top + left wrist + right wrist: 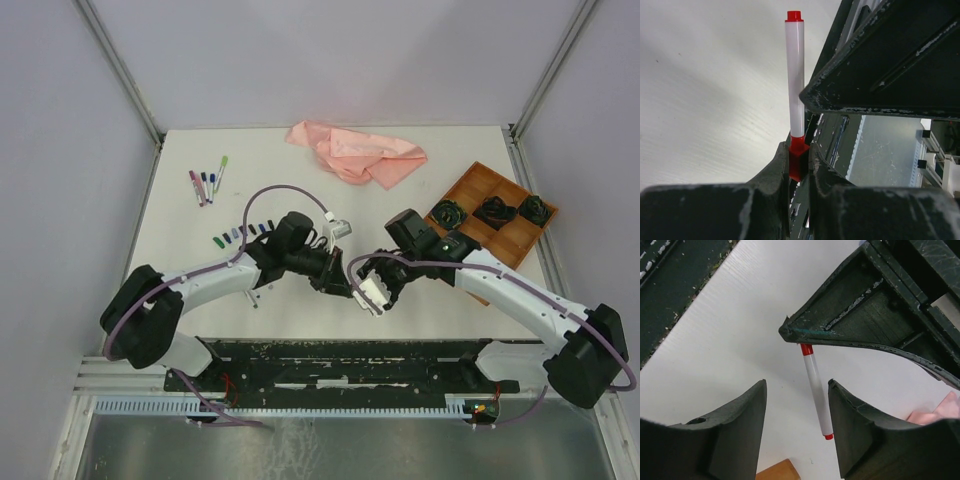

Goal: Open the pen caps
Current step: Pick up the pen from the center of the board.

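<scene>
My left gripper (pixel 798 150) is shut on the red cap end (pixel 798 165) of a pen. Its white barrel (pixel 795 80) sticks straight out past the fingertips to a small red end plug (pixel 794 15). In the right wrist view the same pen (pixel 816 390) hangs between my right gripper's (pixel 796 385) spread fingers without touching them; that gripper is open. In the top view both grippers meet at mid-table, left (pixel 343 283), right (pixel 372 292). Several loose pen caps (pixel 243 232) lie in a row at the left.
Several capped pens (pixel 207 184) lie at the back left. A pink cloth (pixel 356 152) is crumpled at the back. A wooden tray (pixel 470 188) with three dark objects sits at the right, close to the right arm.
</scene>
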`<state>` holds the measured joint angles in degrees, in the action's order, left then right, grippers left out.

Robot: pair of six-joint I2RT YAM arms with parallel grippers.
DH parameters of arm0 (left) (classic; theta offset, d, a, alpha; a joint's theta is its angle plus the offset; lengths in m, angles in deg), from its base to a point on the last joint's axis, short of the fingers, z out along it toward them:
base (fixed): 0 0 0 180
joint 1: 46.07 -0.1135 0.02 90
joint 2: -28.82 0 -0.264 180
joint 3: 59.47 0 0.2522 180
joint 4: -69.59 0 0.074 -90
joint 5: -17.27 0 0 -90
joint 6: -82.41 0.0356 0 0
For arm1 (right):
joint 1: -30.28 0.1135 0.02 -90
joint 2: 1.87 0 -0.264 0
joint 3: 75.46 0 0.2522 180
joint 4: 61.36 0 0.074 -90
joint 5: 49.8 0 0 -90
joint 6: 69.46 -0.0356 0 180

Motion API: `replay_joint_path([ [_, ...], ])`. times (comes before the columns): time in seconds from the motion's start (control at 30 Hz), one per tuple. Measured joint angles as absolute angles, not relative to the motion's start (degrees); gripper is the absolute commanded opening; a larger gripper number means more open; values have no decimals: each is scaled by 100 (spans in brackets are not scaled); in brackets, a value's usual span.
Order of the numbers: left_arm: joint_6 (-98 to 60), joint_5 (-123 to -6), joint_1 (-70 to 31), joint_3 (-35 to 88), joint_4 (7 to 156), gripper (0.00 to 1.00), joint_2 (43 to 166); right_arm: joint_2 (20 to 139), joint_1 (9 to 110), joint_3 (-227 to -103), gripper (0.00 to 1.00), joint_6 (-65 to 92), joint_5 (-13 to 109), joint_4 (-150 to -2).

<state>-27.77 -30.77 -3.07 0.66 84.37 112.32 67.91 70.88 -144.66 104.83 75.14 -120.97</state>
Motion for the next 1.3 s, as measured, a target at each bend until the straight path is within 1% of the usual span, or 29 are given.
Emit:
replay_joint_path([
  [0.13,-2738,-2944,-255,66,8461,3,11304,6863,7230,-14424,51,10516,7175,-11915],
  [0.2,-2723,-2894,-217,63,8472,3,11311,6891,7281,-14392,44,10564,7025,-11856],
  [0.23,-2716,-2878,-198,66,8474,3,11311,6915,7309,-14372,40,10588,6944,-11837],
  [0.33,-2703,-2857,-167,66,8481,3,11311,6981,7377,-14368,24,10636,6795,-11828],
  [0.47,-2699,-2867,-158,66,8538,3,11307,7009,7464,-14368,8,10715,6671,-11830],
  [0.5,-2697,-2874,-158,66,8553,5,11298,7009,7482,-14368,5,10741,6653,-11845],
  [0.53,-2697,-2885,-158,63,8566,10,11287,7009,7486,-14368,1,10765,6644,-11843],
  [0.57,-2697,-2913,-158,61,8581,17,11261,7009,7493,-14368,0,10781,6638,-11843],
  [0.63,-2699,-3029,-147,7,8581,33,11149,7009,7493,-14370,0,10803,6640,-11815],
  [0.7,-2703,-3211,-143,-146,8489,47,10922,7009,7497,-14376,0,10761,6660,-11751],
  [0.77,-2723,-3416,-145,-363,8330,57,10570,7009,7512,-14407,0,10577,6655,-11778],
  [0.93,-2913,-4166,-213,-997,7663,65,9348,7042,7388,-14685,0,10007,6758,-11885],
  [0.97,-2978,-4365,-237,-1163,7497,68,9060,7042,7342,-14733,0,9893,6806,-11887],
  [1.07,-3210,-5053,-298,-1652,7029,82,8214,7044,7134,-14888,0,9378,7053,-11882],
  [1.13,-3418,-5569,-309,-2041,6559,87,7635,7062,7012,-14988,0,8724,7245,-11773],
  [1.23,-3831,-6376,-322,-2623,5727,87,6981,7180,6883,-15192,0,7528,7503,-11478],
  [1.3,-4143,-6810,-322,-2959,5154,84,6723,7320,6769,-15362,0,6438,7796,-11155],
])
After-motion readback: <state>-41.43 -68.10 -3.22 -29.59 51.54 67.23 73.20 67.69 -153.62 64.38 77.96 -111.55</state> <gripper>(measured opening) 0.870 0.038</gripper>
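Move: The pen, its cap already in the left fingers, runs roughly level to the robot's right; its middle lies about 4 cm right, 1 cm ahead and 1 cm above the left hand. From the open right hand the pen's middle is some 3 cm ahead, 2 cm left and 1 cm below. The nearest black cap lies about 27 cm left and 15 cm ahead of the right hand, the tray's middle some 36 cm right and 11 cm ahead. Right sinks 2 cm, pinches the barrel, lifts 6 cm; left opens off the cap, rising 12 cm, leftward. ##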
